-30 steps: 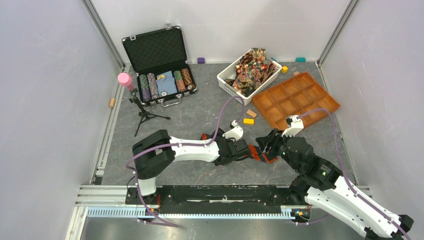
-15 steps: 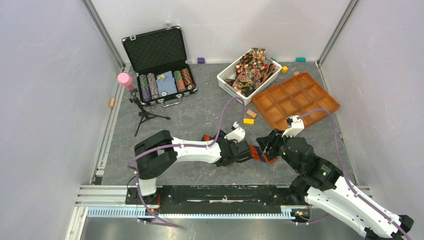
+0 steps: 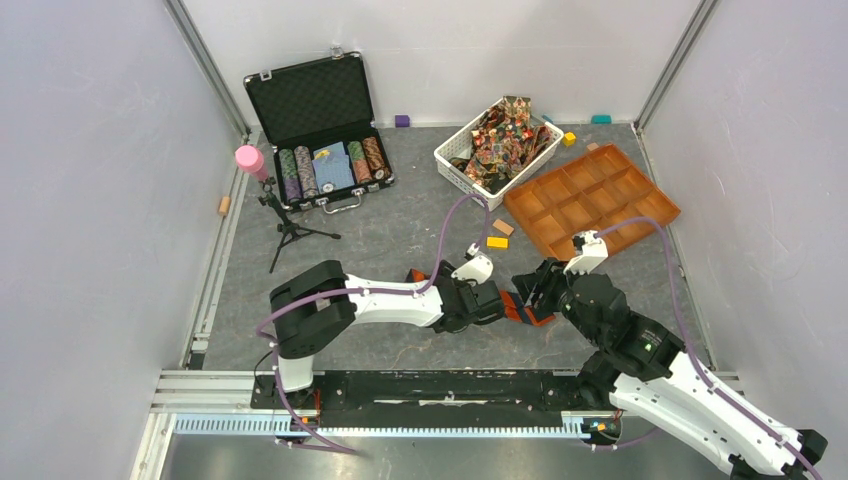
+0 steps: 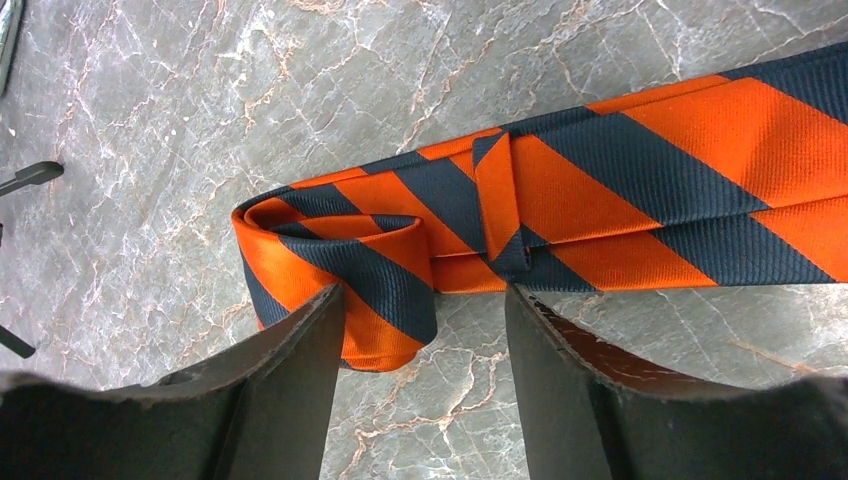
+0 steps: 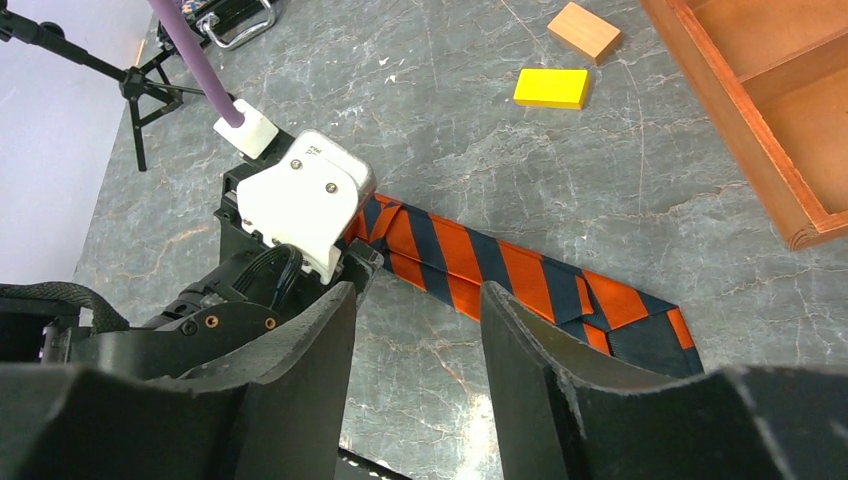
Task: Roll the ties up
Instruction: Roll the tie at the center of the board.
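Observation:
An orange-and-dark striped tie (image 4: 620,190) lies flat on the grey marble table, its left end folded over into a loose loop (image 4: 340,270). My left gripper (image 4: 425,310) is open and low over that folded end, one finger (image 4: 300,370) against the loop. My right gripper (image 5: 418,300) is open above the tie (image 5: 500,270). In the top view both grippers, left (image 3: 497,300) and right (image 3: 530,292), are close together over the tie (image 3: 515,310). Patterned packets are heaped in a white basket (image 3: 452,165).
A wooden compartment tray (image 3: 590,200) lies right of the basket. A yellow block (image 5: 551,88) and a tan block (image 5: 584,30) lie beyond the tie. An open black case of poker chips (image 3: 320,140) and a small tripod (image 3: 288,228) stand at the back left.
My left gripper has edged a little to the right, toward the right gripper. The tie and the right arm look unchanged.

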Controlling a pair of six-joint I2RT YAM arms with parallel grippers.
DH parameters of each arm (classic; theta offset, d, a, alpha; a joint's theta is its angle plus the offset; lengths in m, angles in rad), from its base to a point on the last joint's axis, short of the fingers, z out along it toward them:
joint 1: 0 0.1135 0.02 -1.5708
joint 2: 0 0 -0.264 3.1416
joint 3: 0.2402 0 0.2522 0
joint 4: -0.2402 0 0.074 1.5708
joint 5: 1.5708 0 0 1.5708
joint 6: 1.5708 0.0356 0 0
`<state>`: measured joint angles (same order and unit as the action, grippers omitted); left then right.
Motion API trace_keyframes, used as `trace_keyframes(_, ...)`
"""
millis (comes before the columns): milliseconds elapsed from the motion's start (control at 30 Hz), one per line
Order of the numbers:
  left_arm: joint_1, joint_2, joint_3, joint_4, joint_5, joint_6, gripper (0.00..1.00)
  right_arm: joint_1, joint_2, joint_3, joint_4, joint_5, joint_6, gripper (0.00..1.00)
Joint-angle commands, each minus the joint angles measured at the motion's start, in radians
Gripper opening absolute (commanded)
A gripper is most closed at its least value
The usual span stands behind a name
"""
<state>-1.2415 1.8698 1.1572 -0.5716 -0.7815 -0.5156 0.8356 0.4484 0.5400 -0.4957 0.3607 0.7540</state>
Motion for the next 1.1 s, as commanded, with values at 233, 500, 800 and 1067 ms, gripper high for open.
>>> trace_keyframes(233, -0.006, -0.262, -0.019, -0.033, 0.035, -0.108, 0.72, 0.0, 0.053, 0.088, -0.024, 0.109, -0.071, 0.68)
trace_keyframes(500, 0.037, -0.568, -0.13, -0.051, 0.061, -0.141, 0.75, 0.0, 0.218, 0.113, 0.054, 0.032, -0.262, 0.86)
trace_keyframes(800, 0.521, -0.943, -0.367, 0.042, 0.45, -0.13, 0.78, 0.013, 0.696, 0.277, 0.204, -0.303, -0.503, 0.98)
trace_keyframes(1067, 0.735, -1.043, -0.459, -0.04, 0.56, -0.153, 0.91, 0.151, 1.076, 0.548, 0.208, -0.381, -0.685, 0.98)
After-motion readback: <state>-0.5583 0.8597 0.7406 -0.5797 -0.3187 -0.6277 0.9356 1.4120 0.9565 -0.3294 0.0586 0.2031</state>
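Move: The rolled end of the tie lies about 19 cm to the right hand's left, roughly 2 cm ahead and some 17 cm below it; from the left hand it is only about 3 cm to the left, level fore and aft and a couple of centimetres lower. From the right hand, the tie's free end is some 3 cm back and 4 cm right, and the yellow block about 9 cm ahead and 4 cm left, both down on the table. The left hand clears the tie's rolled end, rising about 13 cm first and then swinging some 18 cm to the left, its left side rolling down and its pads turning counter-clockwise as the fingers open further. After barely moving at first, the right hand comes over the tie to take its place, sweeping about 15 cm left towards the rolled end while sinking some 7 cm and edging forward, turning counter-clockwise with its left side dipping and its fingers spreading from half to fully open, still above the tie and not touching it. ##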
